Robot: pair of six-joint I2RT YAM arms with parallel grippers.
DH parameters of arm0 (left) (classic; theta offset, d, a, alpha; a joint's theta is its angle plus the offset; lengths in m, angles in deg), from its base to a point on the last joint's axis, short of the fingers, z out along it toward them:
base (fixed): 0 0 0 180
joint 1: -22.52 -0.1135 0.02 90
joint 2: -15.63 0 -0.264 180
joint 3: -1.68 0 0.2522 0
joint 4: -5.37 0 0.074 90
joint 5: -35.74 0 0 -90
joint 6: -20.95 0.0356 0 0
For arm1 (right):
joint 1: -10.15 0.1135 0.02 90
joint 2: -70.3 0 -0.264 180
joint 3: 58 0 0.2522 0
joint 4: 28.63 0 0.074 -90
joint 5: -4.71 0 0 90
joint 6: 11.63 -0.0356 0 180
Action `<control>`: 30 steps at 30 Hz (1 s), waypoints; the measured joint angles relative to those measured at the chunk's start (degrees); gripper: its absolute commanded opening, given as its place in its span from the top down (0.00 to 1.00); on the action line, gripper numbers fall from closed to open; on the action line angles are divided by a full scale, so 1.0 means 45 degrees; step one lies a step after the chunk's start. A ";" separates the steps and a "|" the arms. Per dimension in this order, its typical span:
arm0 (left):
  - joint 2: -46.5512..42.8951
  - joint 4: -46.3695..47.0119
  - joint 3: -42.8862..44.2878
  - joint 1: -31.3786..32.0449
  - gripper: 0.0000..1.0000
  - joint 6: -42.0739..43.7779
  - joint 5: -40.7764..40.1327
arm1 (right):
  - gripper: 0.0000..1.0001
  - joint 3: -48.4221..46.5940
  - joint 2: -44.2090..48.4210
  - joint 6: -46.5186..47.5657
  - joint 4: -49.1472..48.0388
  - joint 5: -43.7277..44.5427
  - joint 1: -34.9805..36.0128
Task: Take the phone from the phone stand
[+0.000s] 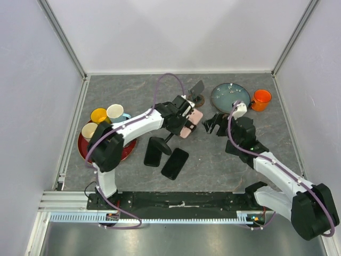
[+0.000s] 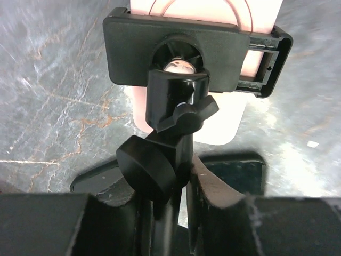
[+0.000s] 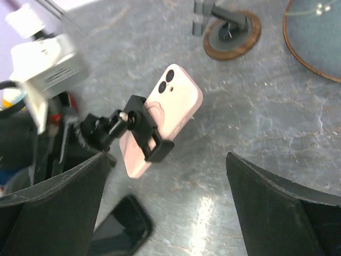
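A pink phone (image 1: 193,122) sits clamped in the black phone stand (image 1: 184,126) near the table's middle. In the left wrist view the clamp (image 2: 170,53) crosses the phone (image 2: 218,125) and the stand's jointed neck (image 2: 173,128) runs down between my fingers. My left gripper (image 1: 177,118) (image 2: 178,184) is shut on that neck. In the right wrist view the phone (image 3: 173,104) hangs tilted in the stand's clamp (image 3: 149,133), camera end up. My right gripper (image 1: 214,124) (image 3: 166,160) is open just right of the phone, apart from it, with nothing between its fingers.
Two black phones (image 1: 153,152) (image 1: 175,163) lie flat in front of the stand; one (image 3: 120,226) shows below my right gripper. A second stand on a round wooden base (image 1: 198,97) (image 3: 233,33), a teal plate (image 1: 229,96), an orange mug (image 1: 261,100) and a red tray (image 1: 85,146) with cups stand around.
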 measured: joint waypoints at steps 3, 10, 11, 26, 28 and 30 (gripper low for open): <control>-0.1569 0.1156 -0.0733 0.0233 0.98 0.0602 0.0588 | 0.02 -0.0826 0.0238 -0.0544 0.0520 -0.0646 -0.0607; -0.4143 0.5255 -0.2511 0.0393 0.98 0.1899 0.2414 | 0.03 -0.2390 0.0748 -0.1462 0.1933 -0.1341 -0.1350; -0.4197 0.5799 -0.2759 0.0389 0.98 0.2030 0.2647 | 0.05 -0.2535 0.0801 -0.1545 0.2098 -0.1389 -0.1375; -0.2691 1.4013 -0.6411 0.0374 0.98 0.2705 0.5013 | 0.39 -0.2934 0.0340 -0.1933 0.3031 -0.1394 -0.1525; -0.2531 1.5368 -0.6955 0.0369 0.98 0.2696 0.5202 | 0.44 -0.2934 0.0243 -0.1919 0.3045 -0.1311 -0.1530; -0.2375 1.7048 -0.7630 0.0355 0.98 0.2691 0.5299 | 0.54 -0.2934 0.0112 -0.1889 0.3065 -0.1297 -0.1530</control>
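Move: The pink phone, clamped in the black stand whose neck the left hand already holds, lies some 4 cm ahead of that hand and 8 cm to its right, at about its height. From the open right hand, the phone is level fore and aft, roughly 9 cm to the left and 8 cm below. Of the right hand, the empty wood-based stand is about 12 cm ahead and 6 cm left, the plate 12 cm ahead and 10 cm right. Up about 12 cm and then back down nearly 5, drifting some 10 cm right, the left hand carries the stand by its neck towards the right hand, swinging its fingers from pointing down to forward and right. The right hand rises about 9 cm and sinks 3, its wide fingers then closing part-way around the phone's edge. ##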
